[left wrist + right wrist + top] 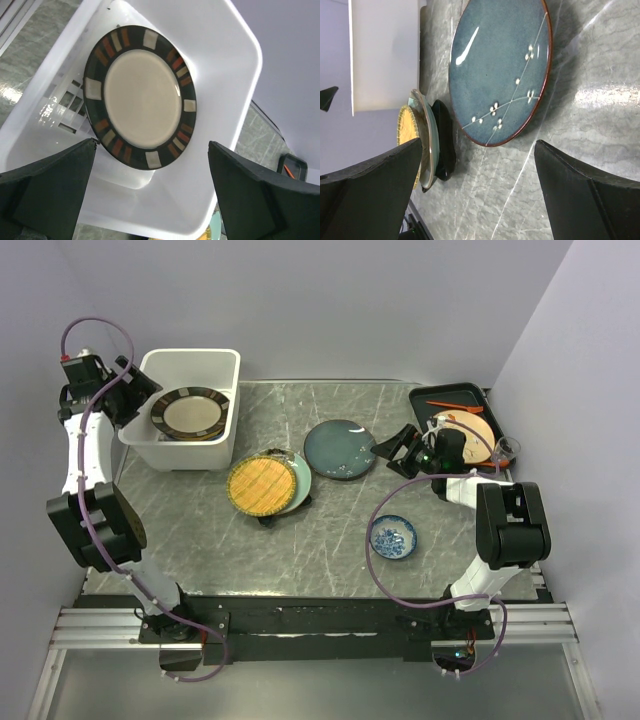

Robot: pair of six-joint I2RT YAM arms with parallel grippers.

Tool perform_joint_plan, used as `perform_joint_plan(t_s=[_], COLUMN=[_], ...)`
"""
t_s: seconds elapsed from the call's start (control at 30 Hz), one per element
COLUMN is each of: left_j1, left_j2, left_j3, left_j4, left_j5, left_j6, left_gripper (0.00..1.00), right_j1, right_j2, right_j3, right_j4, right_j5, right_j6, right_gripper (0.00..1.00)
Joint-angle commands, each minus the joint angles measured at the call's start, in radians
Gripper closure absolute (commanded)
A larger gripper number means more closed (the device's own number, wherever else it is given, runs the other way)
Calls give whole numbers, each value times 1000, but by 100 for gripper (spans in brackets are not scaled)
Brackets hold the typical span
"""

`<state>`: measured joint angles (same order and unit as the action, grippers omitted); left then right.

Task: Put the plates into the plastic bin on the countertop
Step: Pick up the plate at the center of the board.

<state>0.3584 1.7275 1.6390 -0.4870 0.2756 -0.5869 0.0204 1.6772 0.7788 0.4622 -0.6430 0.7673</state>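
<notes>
A dark brown plate with a cream centre (190, 413) lies inside the white plastic bin (222, 367) at the back left; it also shows in the left wrist view (140, 97). My left gripper (140, 390) hovers open and empty over the bin's left side. A grey-blue plate (340, 448) lies flat mid-countertop, also in the right wrist view (500, 70). A yellow woven-pattern plate (262, 485) tops a stack on a pale green plate (301, 483) and a dark plate (444, 140). My right gripper (397, 447) is open and empty just right of the grey-blue plate.
A small blue-and-white dish (394, 536) sits front right. A black tray (430, 397) at the back right holds a tan plate with orange marks (472, 430). A small glass (507, 451) stands by the tray. Walls close in behind and right.
</notes>
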Motion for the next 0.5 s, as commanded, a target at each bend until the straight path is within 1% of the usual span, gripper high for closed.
perform_joint_plan(t_s=[0.0, 0.1, 0.17, 0.27, 0.37, 0.47], left_j1=[-6, -13, -19, -45, -88, -177], left_j2=[-89, -132, -176, -221, -246, -249], left_j3=[25, 1, -33, -51, -47, -28], left_j4=[42, 80, 146, 198, 223, 228], left_j5=[51, 94, 134, 145, 151, 142], left_j6=[12, 4, -5, -8, -5, 15], left_gripper=[1, 1, 1, 1, 1, 1], right_j1=[6, 6, 4, 4, 4, 4], right_j2=[-16, -22, -24, -25, -24, -36], right_j3=[20, 20, 20, 27, 40, 50], right_j4=[0, -8, -19, -36, -57, -92], right_j5=[11, 16, 23, 35, 46, 77], right_j6=[-19, -25, -28, -36, -40, -57], right_gripper=[0, 0, 0, 0, 0, 0])
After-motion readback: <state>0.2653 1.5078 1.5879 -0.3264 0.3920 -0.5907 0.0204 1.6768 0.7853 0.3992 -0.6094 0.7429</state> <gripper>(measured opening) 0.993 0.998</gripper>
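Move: The center plate lies about 45 cm to the right of the left gripper, some 3 cm nearer the base and roughly 23 cm below it. The striped-rim plate in the bin is about 10 cm right of that gripper, 6 cm ahead and 20 cm down. From the right gripper the center plate is about 12 cm left, 4 cm ahead and 9 cm below; the pie is some 29 cm left and 4 cm back, the blue bowl straight back about 15 cm. Lift the left gripper, fingers still wide open and empty, about 11 cm up off the bin, speeding up and swinging some 7 cm to the right with a little back. Tip its fingers up by about 20 degrees and turn it slightly clockwise on the way. Let the open right gripper ease down only about a centimetre beside the center plate, not touching it. ##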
